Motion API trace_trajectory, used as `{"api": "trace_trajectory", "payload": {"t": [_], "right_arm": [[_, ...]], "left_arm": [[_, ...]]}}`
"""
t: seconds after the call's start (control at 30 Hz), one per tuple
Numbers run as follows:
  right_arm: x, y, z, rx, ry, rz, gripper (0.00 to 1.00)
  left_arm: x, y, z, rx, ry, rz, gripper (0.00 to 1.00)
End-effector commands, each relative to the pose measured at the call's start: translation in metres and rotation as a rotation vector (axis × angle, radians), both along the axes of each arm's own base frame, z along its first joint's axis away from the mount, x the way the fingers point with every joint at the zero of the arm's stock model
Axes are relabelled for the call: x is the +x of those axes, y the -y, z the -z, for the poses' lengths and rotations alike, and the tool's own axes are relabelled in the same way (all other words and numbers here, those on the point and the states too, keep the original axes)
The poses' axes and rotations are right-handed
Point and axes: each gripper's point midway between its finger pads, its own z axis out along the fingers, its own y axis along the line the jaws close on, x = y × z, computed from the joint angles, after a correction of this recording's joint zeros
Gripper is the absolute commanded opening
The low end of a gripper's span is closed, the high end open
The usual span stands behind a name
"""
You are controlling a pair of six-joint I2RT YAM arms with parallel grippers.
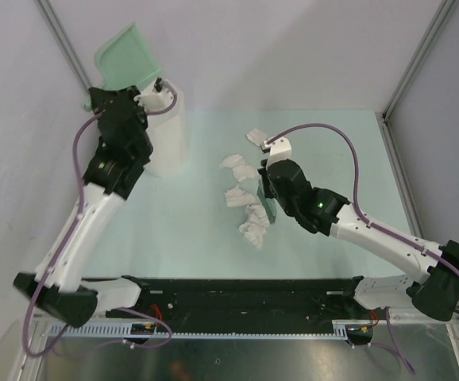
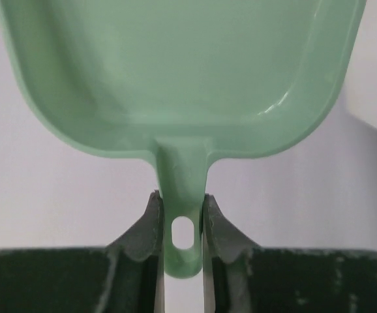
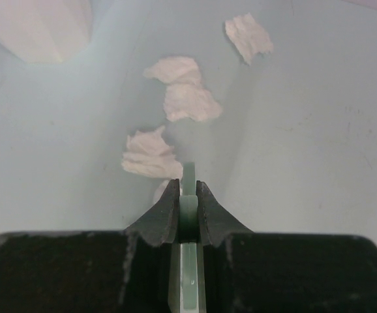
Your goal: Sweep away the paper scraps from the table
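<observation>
Several crumpled white paper scraps [image 1: 237, 195] lie in a loose line on the mint-green table [image 1: 182, 238], from the middle toward the back. My right gripper [image 1: 271, 190] is well above the table near them, shut on a thin flat green tool [image 1: 268, 204]. In the right wrist view the tool [image 3: 188, 175] stands edge-on between the jaws of the right gripper [image 3: 188, 190], with the nearest scrap [image 3: 149, 154] just left of it and more scraps [image 3: 190, 103] beyond. My left gripper [image 1: 134, 99] is raised at the back left, shut on the handle [image 2: 183, 189] of a green dustpan [image 2: 175, 72].
A tall white bin [image 1: 166, 135] stands at the back left of the table, under the left gripper and dustpan [image 1: 126, 55]. Its corner shows in the right wrist view [image 3: 42, 26]. Grey walls and metal rails edge the table; a black rail runs along the front.
</observation>
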Motion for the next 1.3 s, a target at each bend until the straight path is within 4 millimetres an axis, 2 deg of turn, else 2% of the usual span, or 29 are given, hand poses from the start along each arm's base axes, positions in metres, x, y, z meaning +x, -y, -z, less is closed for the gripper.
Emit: {"api": "trace_trajectory", "payload": {"t": [0.0, 0.03, 0.07, 0.1, 0.13, 0.17, 0.2, 0.23, 0.27, 0.33, 0.37, 0.4, 0.43, 0.47, 0.53, 0.57, 0.67, 0.77, 0.83, 0.87, 0.93, 0.97, 1.07, 1.13, 1.27], "right_arm": [[-0.016, 0.009, 0.004, -0.040, 0.008, -0.049, 0.00], [-0.019, 0.008, 0.006, -0.036, 0.012, -0.070, 0.00], [-0.025, 0.006, 0.003, -0.025, 0.023, -0.123, 0.00], [-0.028, 0.003, 0.012, -0.020, 0.026, -0.149, 0.00], [-0.032, 0.002, 0.015, -0.014, 0.027, -0.176, 0.00], [-0.037, -0.002, 0.016, 0.003, 0.026, -0.217, 0.00], [-0.040, -0.002, 0.031, -0.011, 0.011, -0.233, 0.00], [-0.040, -0.006, 0.032, 0.006, 0.018, -0.242, 0.00], [-0.040, -0.008, 0.038, 0.009, 0.008, -0.249, 0.00], [-0.040, -0.012, 0.056, -0.002, -0.029, -0.244, 0.00], [-0.040, -0.014, 0.062, -0.009, -0.045, -0.246, 0.00], [-0.040, -0.017, 0.070, -0.019, -0.062, -0.251, 0.00], [-0.043, -0.022, 0.072, -0.008, -0.071, -0.257, 0.00], [-0.045, -0.026, 0.074, -0.005, -0.077, -0.269, 0.00], [-0.051, -0.038, 0.072, 0.018, -0.074, -0.293, 0.00], [-0.052, -0.041, 0.071, 0.028, -0.070, -0.296, 0.00], [-0.056, -0.052, 0.059, 0.091, -0.054, -0.320, 0.00], [-0.059, -0.052, 0.037, 0.168, -0.026, -0.319, 0.00], [-0.058, -0.044, 0.028, 0.185, -0.006, -0.292, 0.00], [-0.056, -0.035, 0.018, 0.196, 0.020, -0.256, 0.00], [-0.054, -0.020, 0.014, 0.186, 0.027, -0.208, 0.00], [-0.053, -0.009, 0.005, 0.195, 0.049, -0.174, 0.00], [-0.045, 0.017, 0.009, 0.160, 0.048, -0.054, 0.00], [-0.042, 0.032, 0.020, 0.137, 0.026, 0.035, 0.00], [-0.051, 0.031, 0.049, 0.088, -0.061, 0.061, 0.00]], "left_arm": [[-0.031, 0.035, 0.039, -0.337, -0.088, 0.235, 0.00], [-0.037, 0.058, 0.072, -0.391, -0.261, 0.354, 0.00], [-0.044, 0.070, 0.079, -0.505, -0.289, 0.398, 0.00], [-0.050, 0.083, 0.092, -0.554, -0.359, 0.453, 0.00], [-0.063, 0.090, 0.115, -0.589, -0.467, 0.474, 0.00], [-0.074, 0.113, 0.135, -0.672, -0.564, 0.559, 0.00], [-0.082, 0.120, 0.151, -0.703, -0.629, 0.577, 0.00], [-0.091, 0.125, 0.168, -0.723, -0.704, 0.584, 0.00], [-0.103, 0.135, 0.197, -0.764, -0.808, 0.610, 0.00], [-0.114, 0.138, 0.225, -0.774, -0.903, 0.599, 0.00], [-0.121, 0.135, 0.251, -0.767, -0.974, 0.568, 0.00], [-0.126, 0.133, 0.263, -0.759, -1.009, 0.555, 0.00], [-0.131, 0.131, 0.274, -0.747, -1.044, 0.540, 0.00], [-0.138, 0.125, 0.294, -0.717, -1.101, 0.516, 0.00], [-0.143, 0.113, 0.314, -0.665, -1.148, 0.467, 0.00], [-0.150, 0.105, 0.330, -0.623, -1.197, 0.443, 0.00], [-0.159, 0.089, 0.358, -0.535, -1.283, 0.379, 0.00], [-0.168, 0.078, 0.375, -0.471, -1.355, 0.346, 0.00], [-0.169, 0.071, 0.380, -0.427, -1.377, 0.328, 0.00], [-0.172, 0.067, 0.385, -0.406, -1.398, 0.314, 0.00], [-0.173, 0.062, 0.387, -0.375, -1.411, 0.314, 0.00], [-0.174, 0.062, 0.389, -0.368, -1.420, 0.315, 0.00], [-0.177, 0.066, 0.394, -0.386, -1.456, 0.325, 0.00], [-0.179, 0.071, 0.398, -0.403, -1.480, 0.321, 0.00], [-0.183, 0.081, 0.409, -0.427, -1.548, 0.306, 0.00]]}}
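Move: The near scraps, a touching pair, lie about 6 cm left of the brush-holding right hand, 1 cm nearer the base and 23 cm below. The middle scrap is some 10 cm ahead and 11 cm left of that hand, the far pair about 21 cm ahead and 10 cm left. From the raised left hand, holding the dustpan, the near scraps lie roughly 39 cm right, 7 cm back and 45 cm down; the bin stands 20 cm ahead, 3 cm right and 30 cm lower. Right hand dips brush, sweeps near scraps left, lifts rightward; left swings dustpan 40 cm down, back from bin. ##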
